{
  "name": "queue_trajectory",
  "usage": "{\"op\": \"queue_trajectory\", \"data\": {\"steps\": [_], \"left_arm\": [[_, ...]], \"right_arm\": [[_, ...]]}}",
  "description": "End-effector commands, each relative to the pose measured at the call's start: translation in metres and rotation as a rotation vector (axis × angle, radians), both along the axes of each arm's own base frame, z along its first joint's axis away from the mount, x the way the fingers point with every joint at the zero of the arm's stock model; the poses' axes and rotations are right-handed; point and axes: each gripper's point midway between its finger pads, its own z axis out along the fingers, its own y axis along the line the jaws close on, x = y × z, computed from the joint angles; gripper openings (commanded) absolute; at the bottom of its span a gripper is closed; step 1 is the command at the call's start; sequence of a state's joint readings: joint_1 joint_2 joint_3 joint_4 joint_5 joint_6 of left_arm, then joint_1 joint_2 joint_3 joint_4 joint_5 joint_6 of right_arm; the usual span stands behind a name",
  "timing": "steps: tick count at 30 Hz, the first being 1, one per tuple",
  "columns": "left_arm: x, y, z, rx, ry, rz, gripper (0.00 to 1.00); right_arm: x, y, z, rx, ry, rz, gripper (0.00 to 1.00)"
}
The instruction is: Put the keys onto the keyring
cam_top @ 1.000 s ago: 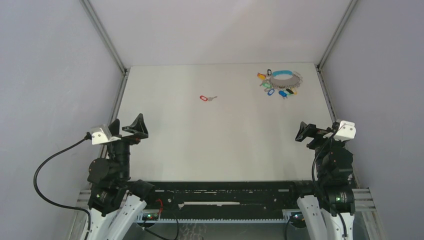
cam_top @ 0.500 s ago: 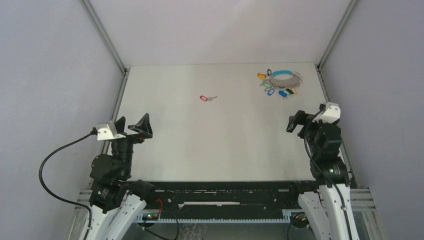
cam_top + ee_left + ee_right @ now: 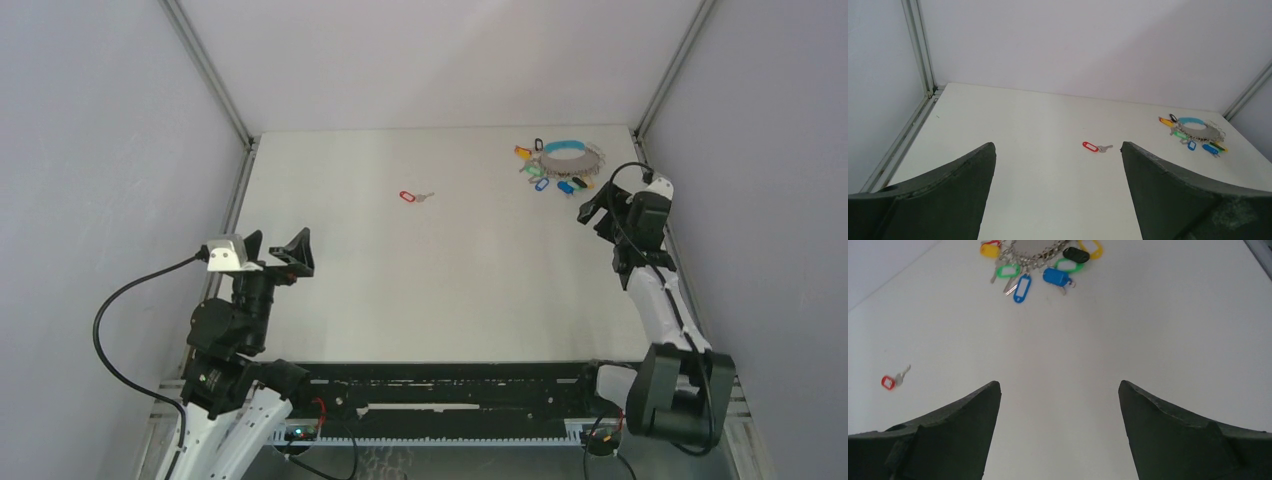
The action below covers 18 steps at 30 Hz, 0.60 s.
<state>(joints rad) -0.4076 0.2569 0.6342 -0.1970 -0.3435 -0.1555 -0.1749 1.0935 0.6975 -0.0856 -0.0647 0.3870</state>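
The key (image 3: 410, 196), small and silver with a red oval tag, lies flat near the middle of the white table; it also shows in the left wrist view (image 3: 1093, 146) and at the left of the right wrist view (image 3: 890, 381). At the far right corner lies the keyring (image 3: 567, 155), a light-blue and grey mesh ring with several coloured tagged keys round it (image 3: 1198, 129) (image 3: 1038, 247). My left gripper (image 3: 280, 245) (image 3: 1057, 146) hovers open at the near left, far from the key. Just short of the keyring, my right gripper (image 3: 598, 208) (image 3: 1058, 383) is open and holds nothing.
Grey walls enclose the table on three sides. Aluminium frame rails (image 3: 240, 190) (image 3: 655, 190) run along its left and right edges. The arm bases and a black cable track (image 3: 450, 385) sit at the near edge.
The right arm has stretched forward from the near right toward the keyring. The left gripper has drifted a little to the right. The key and the keyring have not moved.
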Motion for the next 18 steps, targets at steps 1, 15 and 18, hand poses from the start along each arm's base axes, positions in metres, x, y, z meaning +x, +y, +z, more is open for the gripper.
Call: {"op": "queue_trajectory", "data": {"steps": [1, 15, 18], "left_arm": [[0.001, -0.004, 0.007, 0.031, -0.018, -0.022, 1.0], [0.023, -0.002, -0.01, 0.079, 0.06, 0.006, 0.99], [0.027, 0.0, -0.013, 0.087, 0.077, 0.012, 0.98]], "right_arm": [[0.053, -0.006, 0.039, 0.101, -0.183, 0.002, 0.87], [0.184, -0.029, -0.026, 0.307, -0.144, -0.016, 0.64], [0.204, -0.033, -0.038, 0.335, -0.139, -0.032, 0.59]]}}
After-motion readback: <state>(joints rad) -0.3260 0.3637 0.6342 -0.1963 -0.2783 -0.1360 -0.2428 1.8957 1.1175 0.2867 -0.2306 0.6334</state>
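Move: From the right hand the keyring lies about 28 cm ahead, 1 cm to the right and 15 cm below. The blue tag on its near side is some 20 cm straight ahead of that hand, and the orange tag at its far left is about 31 cm ahead and 10 cm left, both at table height. From the left hand the loose red-tagged key lies roughly 30 cm ahead, 15 cm right and 32 cm below. Swooping forward about 17 cm and down some 7 cm, the right hand heads for the near side of the keyring, its left side rolling up and its fingers narrowing from nearly wide open to a bit over half. The left hand, wide open, starts easing forward and down by around 2 cm each way, towards the red-tagged key. ##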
